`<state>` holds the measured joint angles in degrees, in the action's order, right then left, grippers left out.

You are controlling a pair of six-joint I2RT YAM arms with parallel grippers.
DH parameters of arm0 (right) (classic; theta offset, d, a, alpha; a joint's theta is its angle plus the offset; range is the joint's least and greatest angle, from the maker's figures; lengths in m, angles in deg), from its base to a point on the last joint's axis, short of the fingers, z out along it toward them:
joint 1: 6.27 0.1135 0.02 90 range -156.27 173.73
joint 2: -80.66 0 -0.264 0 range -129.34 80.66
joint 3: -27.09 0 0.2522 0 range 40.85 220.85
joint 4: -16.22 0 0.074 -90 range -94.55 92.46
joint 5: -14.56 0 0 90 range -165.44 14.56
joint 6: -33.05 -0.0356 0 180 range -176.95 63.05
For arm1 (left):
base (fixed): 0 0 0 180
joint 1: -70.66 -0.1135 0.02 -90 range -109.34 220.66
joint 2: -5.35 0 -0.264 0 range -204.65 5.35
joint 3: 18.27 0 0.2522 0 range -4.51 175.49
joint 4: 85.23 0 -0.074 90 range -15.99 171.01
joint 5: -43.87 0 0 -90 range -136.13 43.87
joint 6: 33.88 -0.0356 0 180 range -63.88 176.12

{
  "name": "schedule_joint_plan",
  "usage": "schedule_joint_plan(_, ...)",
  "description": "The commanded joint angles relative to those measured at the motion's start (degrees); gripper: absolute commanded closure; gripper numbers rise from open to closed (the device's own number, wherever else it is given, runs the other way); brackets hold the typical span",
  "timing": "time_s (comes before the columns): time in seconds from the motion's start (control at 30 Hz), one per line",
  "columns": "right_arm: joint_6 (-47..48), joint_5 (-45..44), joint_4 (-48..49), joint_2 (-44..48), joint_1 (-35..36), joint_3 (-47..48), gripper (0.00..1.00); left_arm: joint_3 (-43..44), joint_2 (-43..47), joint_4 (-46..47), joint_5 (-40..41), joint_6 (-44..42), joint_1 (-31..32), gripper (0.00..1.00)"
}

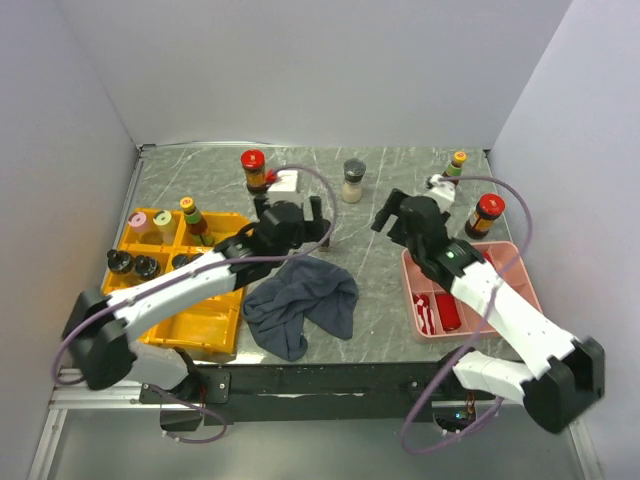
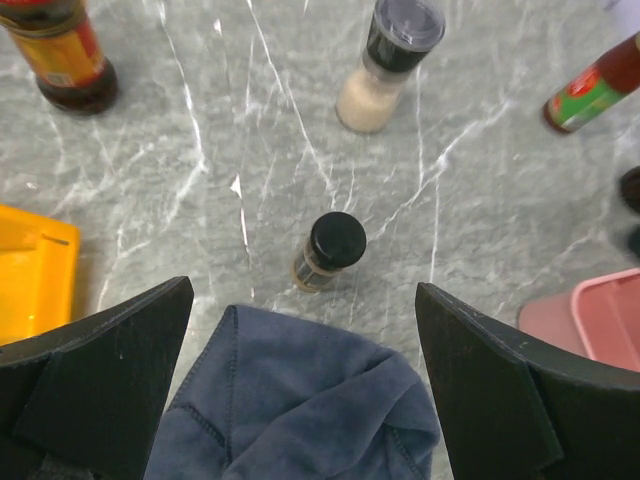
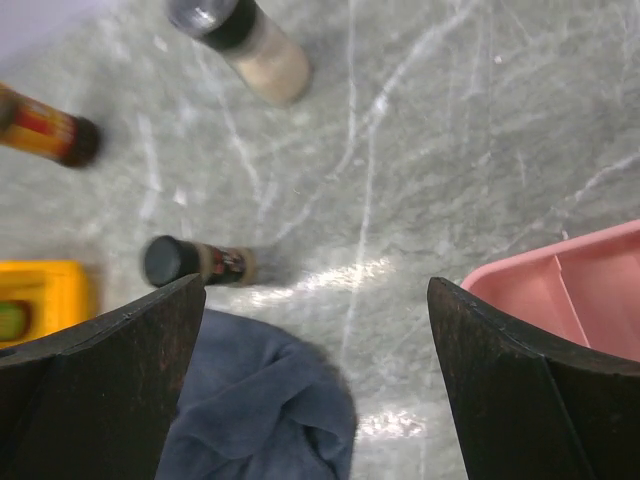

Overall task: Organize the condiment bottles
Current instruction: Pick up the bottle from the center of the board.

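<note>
My left gripper (image 1: pixel 300 225) is open and empty over the far edge of the dark cloth. In the left wrist view (image 2: pixel 303 330) a small black-capped spice jar (image 2: pixel 328 250) stands just beyond its fingers. My right gripper (image 1: pixel 395 215) is open and empty; its wrist view (image 3: pixel 318 300) shows the same jar (image 3: pixel 195 262) to the left. A grey-capped grinder (image 1: pixel 353 180), a red-capped jar (image 1: pixel 254 168), an orange-capped bottle (image 1: pixel 456 165) and another red-capped jar (image 1: pixel 484 215) stand at the back. Pink-capped (image 1: pixel 138 222), pale-green-capped (image 1: pixel 162 220) and black-capped (image 1: pixel 132 264) jars sit in the yellow tray.
The dark cloth (image 1: pixel 300 300) lies crumpled at centre front. The yellow tray (image 1: pixel 200 325) is at the left. The pink tray (image 1: pixel 515 275) at the right holds red packets (image 1: pixel 447 310). White walls close in three sides.
</note>
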<state>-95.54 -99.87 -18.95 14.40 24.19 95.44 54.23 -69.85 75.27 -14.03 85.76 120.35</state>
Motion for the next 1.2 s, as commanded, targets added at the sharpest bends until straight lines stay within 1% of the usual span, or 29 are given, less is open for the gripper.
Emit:
schedule_joint_plan(0.0,-2.3,0.5,7.7,10.7,-0.6,-6.5,0.00,9.0,-9.2,-6.1,-0.5,0.7,0.1,0.00)
schedule_joint_plan(0.07,-2.1,0.7,11.6,13.6,-0.7,-10.2,0.00,11.6,-12.4,-8.1,0.2,1.9,0.1,0.01)
schedule_joint_plan(0.1,-1.9,0.4,12.4,16.1,-0.7,-11.0,0.00,13.7,-15.3,-8.7,0.3,2.3,0.2,0.01)
schedule_joint_plan(0.17,-1.9,-1.1,13.7,18.3,-0.8,-12.7,0.00,15.5,-17.8,-8.9,-1.1,1.8,0.1,0.02)
schedule_joint_plan(0.3,-1.6,-3.2,15.6,23.0,-0.8,-15.1,0.00,19.6,-24.4,-8.3,-3.6,0.4,0.2,0.08)
schedule_joint_plan(0.43,-0.9,-3.1,17.6,24.6,-0.8,-17.1,0.00,23.3,-29.5,-9.6,-4.7,0.4,-0.1,0.14)
schedule_joint_plan(0.47,-0.9,-3.1,17.5,24.8,-0.9,-17.1,0.00,24.4,-31.1,-9.9,-4.5,0.5,-0.3,0.17)
schedule_joint_plan(0.67,-0.4,-2.7,17.6,24.2,-0.8,-17.1,0.00,25.8,-34.4,-10.0,-3.5,0.7,-0.8,0.27)
schedule_joint_plan(0.8,-0.3,-2.2,17.8,23.5,-0.9,-16.9,0.00,25.9,-35.1,-9.7,-3.8,1.2,-1.5,0.28)
schedule_joint_plan(0.93,-0.3,-1.9,17.8,23.1,-0.9,-16.8,0.00,26.2,-35.5,-9.6,-3.2,1.3,-2.2,0.31)
schedule_joint_plan(1.03,0.4,-1.2,18.7,22.8,-0.8,-17.1,0.00,25.7,-35.5,-8.7,-3.6,1.3,-2.8,0.37)
schedule_joint_plan(1.1,0.4,-1.1,18.4,22.1,-0.9,-16.8,0.00,25.6,-35.4,-8.3,-3.9,1.1,-2.8,0.43)
schedule_joint_plan(1.13,0.4,-0.9,18.2,21.9,-0.8,-16.4,0.00,25.6,-35.4,-8.5,-3.9,1.1,-2.8,0.48)
schedule_joint_plan(1.17,0.4,-0.7,18.2,21.4,-0.8,-16.4,0.00,25.8,-35.4,-8.7,-3.7,1.1,-2.8,0.56)
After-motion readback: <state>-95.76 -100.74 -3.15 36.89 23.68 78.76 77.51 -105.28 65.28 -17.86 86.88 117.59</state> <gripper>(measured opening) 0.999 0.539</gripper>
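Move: The small black-capped bottle in the middle of the board stands about 7 cm ahead of the open left hand, 6 cm to its right and some 17 cm below. Beyond the bottle, the white grinder is roughly 13 cm farther out and 7 cm to its right, and the red-capped jar 15 cm farther out and 15 cm to its left; the blue towel's middle is about 15 cm nearer than the bottle and 5 cm left of it. From the right hand the bottle lies some 6 cm ahead, 16 cm left and 13 cm below. Downward some 13 cm, easing forward and to the right, the left hand swoops onto the small bottle, tips its fingers down and rolls its left side up about 15 degrees, then edges slightly back left while the fingers close to half open, the pads meeting either side of the black cap. The empty, open right hand withdraws about 5 cm up, with some back and right, its fingers tilting upward. ##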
